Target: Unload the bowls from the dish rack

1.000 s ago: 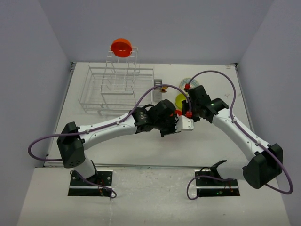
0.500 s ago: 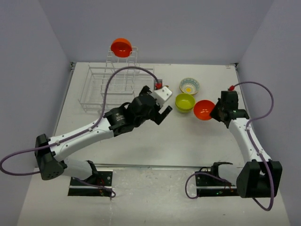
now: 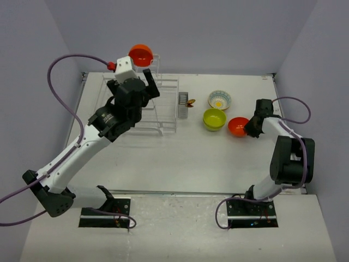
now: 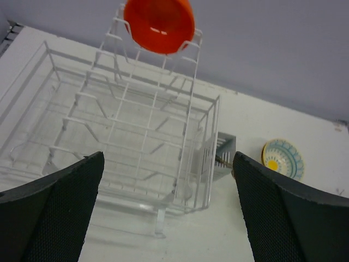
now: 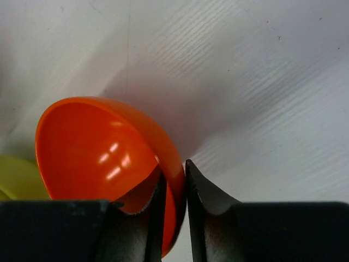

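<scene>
One orange bowl [image 3: 140,54] stands on edge atop the tall tier of the white wire dish rack [image 3: 136,103]. My left gripper [image 3: 143,83] hovers just in front of and below it, open and holding nothing. The left wrist view looks between the wide-apart fingers [image 4: 54,207] at that bowl [image 4: 159,24] and the rack [image 4: 131,131]. A second orange bowl [image 3: 237,126] sits low at the table beside a lime-green bowl [image 3: 214,119]. My right gripper [image 3: 249,127] is starting to open around its rim. A flower-patterned bowl [image 3: 219,99] lies behind them.
A grey cutlery basket [image 3: 183,105] hangs on the rack's right end, seen also in the left wrist view [image 4: 221,153]. The flower-patterned bowl [image 4: 282,158] shows at the right of that view. The green bowl's edge [image 5: 16,177] touches the left of the right wrist view.
My left gripper opened and swung from mid-table back up to the rack. The right gripper carried the orange bowl rightward and lowered it beside the green bowl.
</scene>
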Robot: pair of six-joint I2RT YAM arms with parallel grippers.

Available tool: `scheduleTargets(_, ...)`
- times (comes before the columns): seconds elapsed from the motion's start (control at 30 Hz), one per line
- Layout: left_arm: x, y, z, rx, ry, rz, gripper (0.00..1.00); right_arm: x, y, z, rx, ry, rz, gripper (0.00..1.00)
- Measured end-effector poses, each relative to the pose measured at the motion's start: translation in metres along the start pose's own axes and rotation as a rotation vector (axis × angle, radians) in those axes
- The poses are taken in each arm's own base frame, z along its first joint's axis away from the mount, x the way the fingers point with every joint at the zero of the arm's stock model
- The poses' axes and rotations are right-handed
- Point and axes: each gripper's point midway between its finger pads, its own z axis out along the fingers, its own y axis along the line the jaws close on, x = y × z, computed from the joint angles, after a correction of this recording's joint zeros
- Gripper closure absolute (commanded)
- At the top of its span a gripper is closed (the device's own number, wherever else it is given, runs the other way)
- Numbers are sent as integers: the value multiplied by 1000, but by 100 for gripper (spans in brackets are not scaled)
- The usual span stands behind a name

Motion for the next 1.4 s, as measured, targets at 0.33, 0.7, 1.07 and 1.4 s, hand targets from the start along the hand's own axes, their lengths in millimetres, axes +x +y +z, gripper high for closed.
scheduleTargets(0.33,-121,28,56,-82,-167,-270,0,-14,14,-20,-82,-57,55,10)
scheduleTargets(0.7,-76,16,151,-23,-14,-484,0,-65,22,-202,-421,-494,73,1)
scheduleTargets(1.07,-30,-9,225,-17,29,-677,4,-11,41,-221,-659,-370,-57,1)
scheduleTargets(1.4,-18,1,264,-39,-36,-718,31,0,45,-246,-756,-390,-106,1)
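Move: The orange bowl left at the top of the rack stands about 31 cm ahead of the open left hand, some 3 cm to its left and 8 cm lower; the cutlery holder is about 17 cm ahead, 22 cm right and 30 cm below. The right hand still pinches the rim of the red bowl, whose middle is about 6 cm left, 1 cm ahead and 2 cm below. From that hand, the green bowls stand 20 cm left and 7 cm ahead, the patterned bowl 17 cm left and 20 cm ahead, both some 2 cm lower. The right hand's fingers spread wide and let go of the red bowl's rim; it then lifts about 22 cm, drawing back and left some 8 cm each as it tips up to point forward. Meanwhile the left hand arcs up and then down over the rack, about 26 cm forward to the orange bowl, rolling its left side down nearly 40 degrees, its fingers starting to narrow near the rim. ##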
